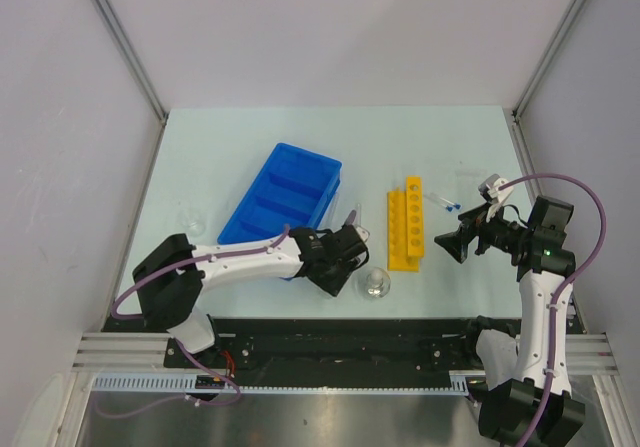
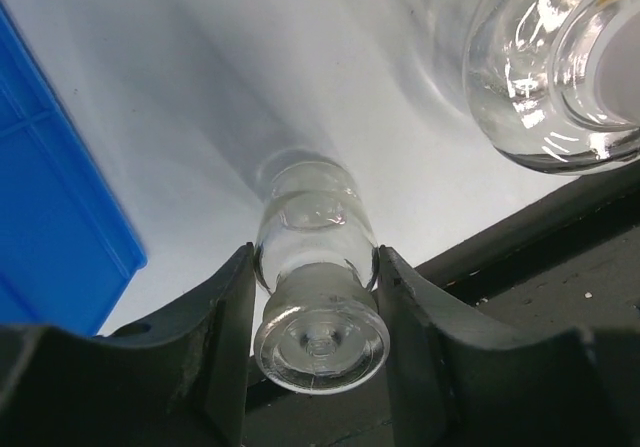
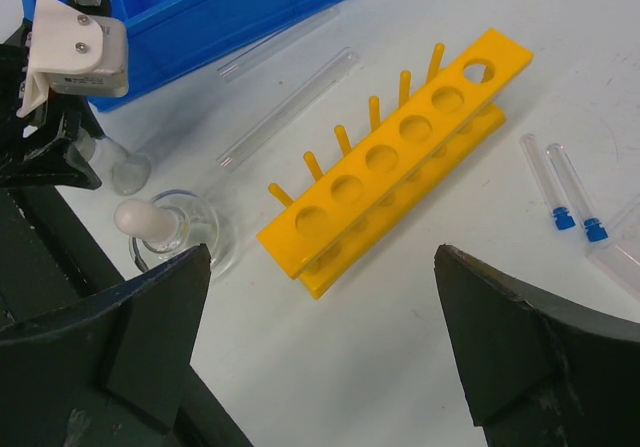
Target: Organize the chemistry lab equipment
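My left gripper (image 1: 352, 239) is shut on a small clear glass flask (image 2: 318, 302), gripped at its sides low over the table near the front edge. A second flask (image 1: 375, 285) with a white stopper stands just right of it and shows in the left wrist view (image 2: 560, 67). The blue tray (image 1: 285, 192) lies to the left. The yellow tube rack (image 1: 405, 224) stands empty at centre right. Two thin clear tubes (image 3: 290, 102) lie between tray and rack. Two blue-tipped droppers (image 3: 565, 182) lie right of the rack. My right gripper (image 1: 455, 242) is open and empty beside the rack's near end.
Another small clear flask (image 1: 190, 217) sits left of the tray. A clear flat piece (image 3: 622, 257) shows at the right edge of the right wrist view. The black table rail (image 1: 330, 332) runs along the front edge, just in front of the held flask.
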`<act>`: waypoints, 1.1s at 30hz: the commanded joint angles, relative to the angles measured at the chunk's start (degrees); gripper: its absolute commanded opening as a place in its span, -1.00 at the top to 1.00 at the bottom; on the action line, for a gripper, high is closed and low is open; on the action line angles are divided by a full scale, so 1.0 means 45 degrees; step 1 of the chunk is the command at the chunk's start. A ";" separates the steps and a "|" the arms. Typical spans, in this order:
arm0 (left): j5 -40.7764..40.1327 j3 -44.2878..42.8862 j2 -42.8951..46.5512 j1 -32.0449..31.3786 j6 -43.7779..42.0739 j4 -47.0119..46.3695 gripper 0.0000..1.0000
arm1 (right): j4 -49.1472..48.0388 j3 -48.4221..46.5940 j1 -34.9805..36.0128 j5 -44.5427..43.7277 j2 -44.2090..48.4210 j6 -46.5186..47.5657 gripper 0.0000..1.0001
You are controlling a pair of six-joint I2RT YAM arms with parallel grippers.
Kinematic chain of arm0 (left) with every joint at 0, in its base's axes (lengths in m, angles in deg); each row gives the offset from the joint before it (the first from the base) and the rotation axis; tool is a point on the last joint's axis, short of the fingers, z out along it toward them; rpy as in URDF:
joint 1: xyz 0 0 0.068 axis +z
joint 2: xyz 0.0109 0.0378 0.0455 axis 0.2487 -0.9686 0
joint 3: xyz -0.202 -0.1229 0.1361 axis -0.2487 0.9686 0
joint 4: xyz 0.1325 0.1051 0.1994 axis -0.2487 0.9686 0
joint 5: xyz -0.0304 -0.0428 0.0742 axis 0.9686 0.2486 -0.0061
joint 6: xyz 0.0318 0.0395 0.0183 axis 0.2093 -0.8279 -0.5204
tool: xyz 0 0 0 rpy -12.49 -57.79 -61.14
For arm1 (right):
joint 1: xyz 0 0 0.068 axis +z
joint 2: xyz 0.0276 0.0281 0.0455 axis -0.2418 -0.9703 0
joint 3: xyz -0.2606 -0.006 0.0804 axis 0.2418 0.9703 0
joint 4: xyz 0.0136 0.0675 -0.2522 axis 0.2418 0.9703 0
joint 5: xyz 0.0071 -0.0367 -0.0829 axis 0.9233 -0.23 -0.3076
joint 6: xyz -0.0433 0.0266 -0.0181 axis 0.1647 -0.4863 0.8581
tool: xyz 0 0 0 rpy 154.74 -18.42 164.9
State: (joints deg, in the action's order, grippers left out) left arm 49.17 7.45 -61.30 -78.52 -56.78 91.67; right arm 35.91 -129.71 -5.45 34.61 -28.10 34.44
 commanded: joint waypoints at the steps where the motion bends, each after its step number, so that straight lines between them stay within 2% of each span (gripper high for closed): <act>1: -0.0512 -0.1070 0.0478 0.0068 -0.0258 0.0337 0.41 | -0.0171 0.0035 0.0063 -0.0039 0.0163 0.0242 -0.99; 5: 0.0383 -0.1890 0.0753 0.0750 -0.0845 0.0260 0.42 | -0.0151 0.0016 0.0082 -0.0078 0.0202 0.0281 -0.99; 9: 0.1322 -0.2944 0.0676 0.2134 -0.1664 0.0259 0.42 | -0.0171 0.0016 0.0121 -0.0117 0.0202 0.0300 -0.99; 13: 0.1812 -0.5126 0.0013 0.3640 -0.2737 0.0650 0.43 | -0.0132 0.0035 0.0180 -0.0176 0.0222 0.0339 -0.99; 19: 0.2317 -0.8505 -0.1841 0.5925 -0.3677 0.1451 0.45 | -0.0093 0.0035 0.0238 -0.0234 0.0222 0.0379 -1.00; 23: 0.2535 -0.9917 -0.3306 0.7427 -0.3912 0.1705 0.45 | -0.0112 0.0035 0.0297 -0.0234 0.0222 0.0398 -0.99; 29: 0.2379 -1.1421 -0.5436 0.8544 -0.3912 0.1588 0.46 | -0.0073 0.0035 0.0433 -0.0293 0.0202 0.0418 -0.99; 33: 0.2144 -1.2418 -0.6627 0.8701 -0.4107 0.1802 0.45 | -0.0093 0.0035 0.0531 -0.0312 0.0144 0.0437 -0.99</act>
State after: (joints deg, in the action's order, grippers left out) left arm 58.72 -42.34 -88.64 -39.43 -72.30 99.17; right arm 35.96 -129.71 -3.66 33.29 -27.80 35.71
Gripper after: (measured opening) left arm 0.504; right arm 0.994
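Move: The small glass bottle is already between my left fingers, still standing on the table. The far compartment of the blue tray lies about 33 cm ahead of my left hand, 5 cm left and a few centimetres lower. The round flask is some 12 cm to this hand's right, level with it; a glass tube lies about 19 cm straight ahead. From my right hand, that compartment is roughly 24 cm ahead, 38 cm left and 18 cm down. Keeping my pinch on the glass bottle, I raise my left hand off the table and sweep it about 31 cm forward, climbing some 15 cm on the way. Late in the sweep I bear left and sink about 7 cm towards the tray's far compartment, while the wrist turns roughly 20 degrees counter-clockwise. ##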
